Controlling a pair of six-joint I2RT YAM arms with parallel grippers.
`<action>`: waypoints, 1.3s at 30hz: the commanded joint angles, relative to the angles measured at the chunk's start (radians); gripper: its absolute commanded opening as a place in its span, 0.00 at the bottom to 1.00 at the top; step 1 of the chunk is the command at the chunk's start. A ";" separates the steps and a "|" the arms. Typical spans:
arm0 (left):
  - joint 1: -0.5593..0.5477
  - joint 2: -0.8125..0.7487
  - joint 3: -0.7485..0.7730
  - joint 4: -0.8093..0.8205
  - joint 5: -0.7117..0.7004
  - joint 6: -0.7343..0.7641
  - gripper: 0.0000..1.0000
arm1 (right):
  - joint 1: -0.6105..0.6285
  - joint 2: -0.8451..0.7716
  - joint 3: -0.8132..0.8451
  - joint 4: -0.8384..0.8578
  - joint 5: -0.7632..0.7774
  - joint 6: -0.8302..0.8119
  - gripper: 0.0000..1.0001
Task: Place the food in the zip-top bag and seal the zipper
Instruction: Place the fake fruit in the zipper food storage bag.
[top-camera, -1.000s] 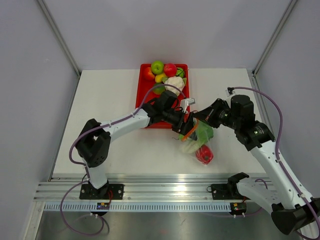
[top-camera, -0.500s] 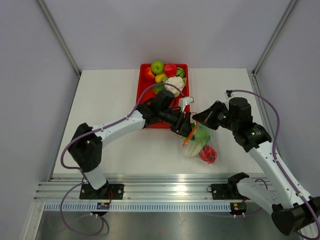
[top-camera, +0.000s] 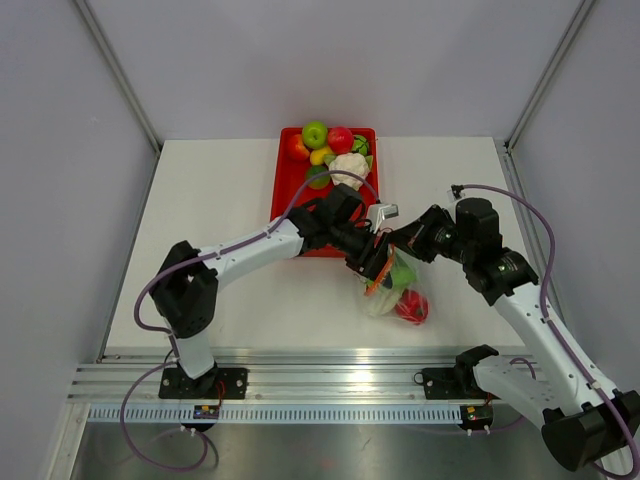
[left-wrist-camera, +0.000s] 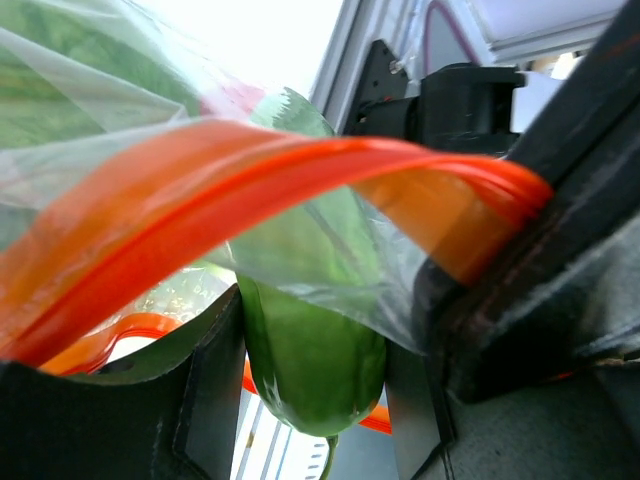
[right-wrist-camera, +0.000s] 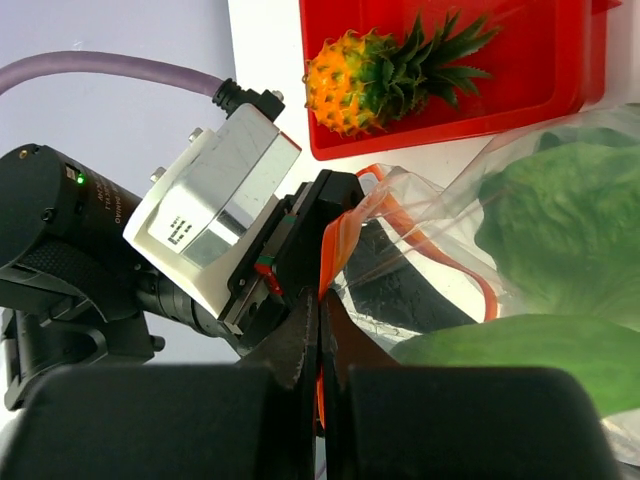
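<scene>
The clear zip-top bag (top-camera: 385, 298) lies in front of the red tray, holding the leafy lettuce (top-camera: 403, 272) and the red tomato (top-camera: 411, 307). My left gripper (left-wrist-camera: 318, 335) is shut on the green cucumber piece (left-wrist-camera: 310, 385) at the bag's mouth. The piece's far end runs under the clear film, and the orange-red zipper (left-wrist-camera: 250, 190) arches over it. My right gripper (right-wrist-camera: 321, 312) is shut on the zipper (right-wrist-camera: 340, 235) at the bag's edge, lifting it. In the top view both grippers, left (top-camera: 378, 265) and right (top-camera: 398, 247), meet at the bag's upper edge.
The red tray (top-camera: 283, 185) at the back centre holds a white cauliflower (top-camera: 350, 165), a green apple (top-camera: 315, 133) and other toy fruit. An orange pineapple (right-wrist-camera: 370, 70) lies in the tray close to the bag. The left arm stretches across the tray's front corner.
My left gripper has narrowed onto the cucumber piece and pushed slightly toward the bag. The bag and its contents shifted a little. The right gripper stayed pinched on the zipper.
</scene>
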 joint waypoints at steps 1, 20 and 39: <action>-0.025 0.048 0.067 -0.080 -0.065 0.061 0.00 | 0.013 -0.034 0.027 0.130 -0.097 0.045 0.00; -0.030 -0.068 0.069 -0.161 -0.189 0.079 0.81 | 0.013 -0.062 0.018 0.135 -0.091 0.061 0.00; -0.030 -0.233 -0.017 -0.224 -0.298 0.127 0.99 | 0.013 -0.093 -0.005 0.112 -0.076 0.065 0.00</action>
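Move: The cucumber is still held by its near end in the left fingers, its middle some 4 cm right of that hand and 2 cm below, about 1 cm back. The bag it goes into has its middle about 5 cm right, 4 cm back and 6 cm below; the red pepper in the bag's bottom is roughly 8 cm right, 8 cm back and 11 cm lower. From the right hand, the bag's middle lies about 11 cm back, 2 cm right and 13 cm below. The cucumber is let go inside the bag mouth: after easing about a centimetre forward and down, the left fingers open from half to fully wide, and the hand backs off some 5 cm to the left, finishing slightly higher, its wrist rolling and tipping its fingertips down roughly 15 degrees. The right hand keeps its pinch on the orange zipper rim, lifting it about 2 cm and drawing it slightly back. ##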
